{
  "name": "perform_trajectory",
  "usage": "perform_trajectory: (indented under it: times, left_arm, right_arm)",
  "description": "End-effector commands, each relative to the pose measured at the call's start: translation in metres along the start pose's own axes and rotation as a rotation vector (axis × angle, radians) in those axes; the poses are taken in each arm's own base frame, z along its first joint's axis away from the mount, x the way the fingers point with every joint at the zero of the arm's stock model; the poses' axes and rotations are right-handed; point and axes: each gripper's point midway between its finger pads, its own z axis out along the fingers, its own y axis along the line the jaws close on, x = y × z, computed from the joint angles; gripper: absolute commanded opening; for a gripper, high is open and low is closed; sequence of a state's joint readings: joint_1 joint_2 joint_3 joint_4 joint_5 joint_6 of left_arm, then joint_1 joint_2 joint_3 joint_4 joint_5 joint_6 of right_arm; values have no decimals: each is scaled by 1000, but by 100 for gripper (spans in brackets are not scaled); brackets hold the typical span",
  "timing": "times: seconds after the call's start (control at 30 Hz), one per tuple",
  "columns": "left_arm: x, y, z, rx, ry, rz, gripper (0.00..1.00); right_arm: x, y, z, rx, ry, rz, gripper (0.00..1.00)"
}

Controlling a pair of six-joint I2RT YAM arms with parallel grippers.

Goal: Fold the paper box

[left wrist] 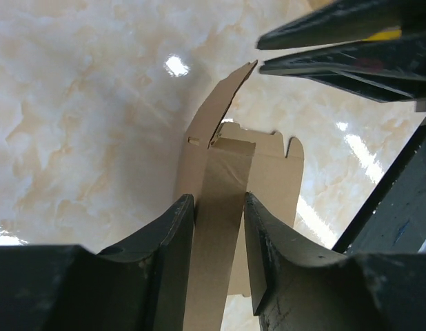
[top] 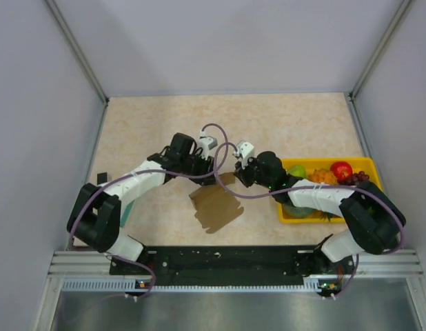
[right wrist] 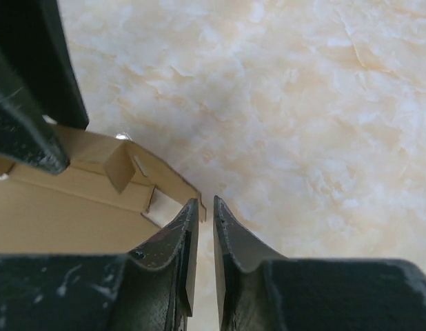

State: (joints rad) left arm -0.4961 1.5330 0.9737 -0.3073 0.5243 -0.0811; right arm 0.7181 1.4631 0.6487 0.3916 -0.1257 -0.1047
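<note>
The paper box is a brown cardboard sheet, partly folded, lifted at its far edge between the two arms. My left gripper holds that edge. In the left wrist view a cardboard panel fills the gap of the left gripper, with both fingers against it and flaps standing beyond. My right gripper is just to the right of the box. In the right wrist view the right gripper stands slightly open with only a narrow slit and nothing inside. A flap corner of the box lies beside its left fingertip.
A yellow tray with fruit, including a red apple, sits at the right under the right arm. A small dark object lies at the left edge. Grey walls enclose the beige tabletop on three sides.
</note>
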Motion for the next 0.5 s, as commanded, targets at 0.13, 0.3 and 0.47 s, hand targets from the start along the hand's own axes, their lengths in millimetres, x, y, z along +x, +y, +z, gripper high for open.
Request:
perform_trajectory:
  times: [0.13,0.3,0.47]
  left_arm:
    - [-26,-34,-8,4,-175,78,39]
    - [-19,-34,-7,9,-157,68,40]
    - [-16,-40,-8,40,-144,40,44]
  right_arm:
    - [-21,17,-5,-36,-37,170,16]
    - [-15,1,-15,10,103,134,35]
    - [-23,-7,-41,-27,89,119,41]
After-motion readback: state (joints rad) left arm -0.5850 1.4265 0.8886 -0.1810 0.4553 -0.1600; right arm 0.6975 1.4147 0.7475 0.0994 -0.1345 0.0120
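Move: The paper box lies in front of both hands, its middle about 7 cm nearer the base than the left fingertips, 1 cm to the right and 4 cm below. Its raised wall shows between those fingertips. The box's upright side flap is about 4 cm to the left hand's right and 1 cm ahead. From the right gripper that flap is about 4 cm left, level and 2 cm below, and the box's middle 8 cm left and 7 cm back. Ease the left gripper up, right and back, about 2 cm each way, fingers staying part-open astride the raised wall, then hold there. Meanwhile open the right gripper from nearly shut to under half beside the side flap, tipping its fingers down some 10 degrees and drifting a centimetre or so right and back. ##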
